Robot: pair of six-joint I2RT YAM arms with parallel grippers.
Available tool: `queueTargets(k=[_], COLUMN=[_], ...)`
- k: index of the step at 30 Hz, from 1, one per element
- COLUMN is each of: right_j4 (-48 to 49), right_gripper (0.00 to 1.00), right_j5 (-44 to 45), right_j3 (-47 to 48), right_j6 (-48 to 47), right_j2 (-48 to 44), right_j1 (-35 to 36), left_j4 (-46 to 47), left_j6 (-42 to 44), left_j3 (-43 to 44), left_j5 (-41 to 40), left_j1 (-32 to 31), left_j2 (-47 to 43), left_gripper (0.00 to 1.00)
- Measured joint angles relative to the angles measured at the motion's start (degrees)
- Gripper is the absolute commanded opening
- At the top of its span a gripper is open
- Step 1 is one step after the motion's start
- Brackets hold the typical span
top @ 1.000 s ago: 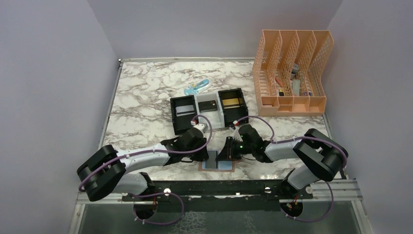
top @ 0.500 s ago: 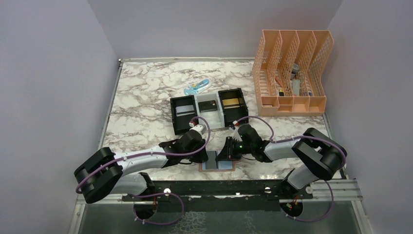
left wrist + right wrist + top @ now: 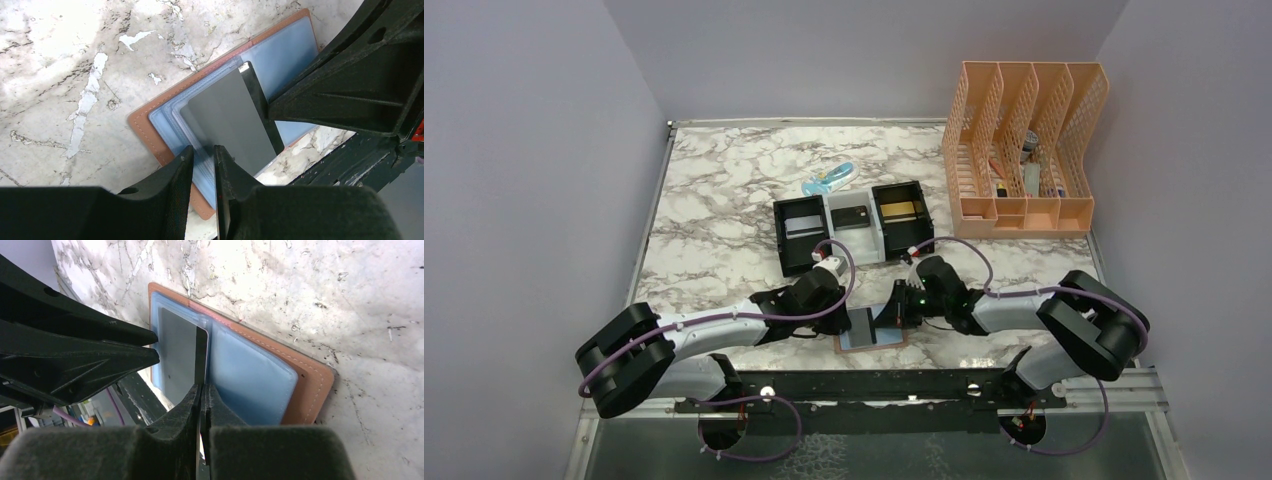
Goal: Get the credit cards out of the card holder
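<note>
The tan-brown card holder (image 3: pixel 886 338) lies open near the table's front edge, its pale blue pockets up. It also shows in the left wrist view (image 3: pixel 145 130) and the right wrist view (image 3: pixel 305 385). A silvery grey card (image 3: pixel 230 112) sticks partly out of its left pocket. My right gripper (image 3: pixel 204 388) is shut on that card's edge (image 3: pixel 177 355). My left gripper (image 3: pixel 204 152) is nearly shut on the blue pocket leaves at the holder's left side. In the top view the left gripper (image 3: pixel 842 318) and right gripper (image 3: pixel 894 312) face each other over the holder.
A black-and-white three-compartment tray (image 3: pixel 828 238) stands behind, holding a silvery card (image 3: pixel 802 224), a dark card (image 3: pixel 851 214) and a gold card (image 3: pixel 898 209). A pale blue object (image 3: pixel 829 180) lies farther back. A peach file organiser (image 3: pixel 1024 150) stands at the back right.
My right gripper has drawn the grey card a little farther out of the pocket, so more of it shows. My left gripper has stayed on the holder.
</note>
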Motion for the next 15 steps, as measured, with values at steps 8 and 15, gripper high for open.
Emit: queueTargets(k=[8, 15], right_j4=[-1.1, -1.3], right_gripper=[0.24, 0.24], right_j5=[0.2, 0.0], right_j3=[0.2, 1.2], right_j6=[-1.0, -1.6], right_j2=[-0.4, 0.3], right_j1=[0.0, 0.0], left_j4=[0.0, 0.0], left_j6=[0.0, -0.1], left_j3=[0.0, 0.0], left_j5=[0.0, -0.1], left_j1=[0.0, 0.0], left_j2=[0.0, 0.0], left_gripper=[0.24, 0.24])
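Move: The grey card, still in its pocket, has its middle about 3 cm to the right hand's left, level fore-and-aft and some 1 cm below; that hand's tips are at the card's black-striped edge. The open card holder's middle is roughly 1 cm left, 1 cm back and 1 cm down; the divided tray stands about 21 cm ahead and 5 cm left. From the left hand, the card's middle is some 3 cm right, 1 cm ahead and 1 cm below. Almost in place, the right hand eases a few millimetres right and then about half a centimetre back left, opening its nearly shut fingers to about a quarter so that they let go of the card's striped edge and stand either side of it. The left hand stays put, its fingertips resting on the pocket side of the holder. ##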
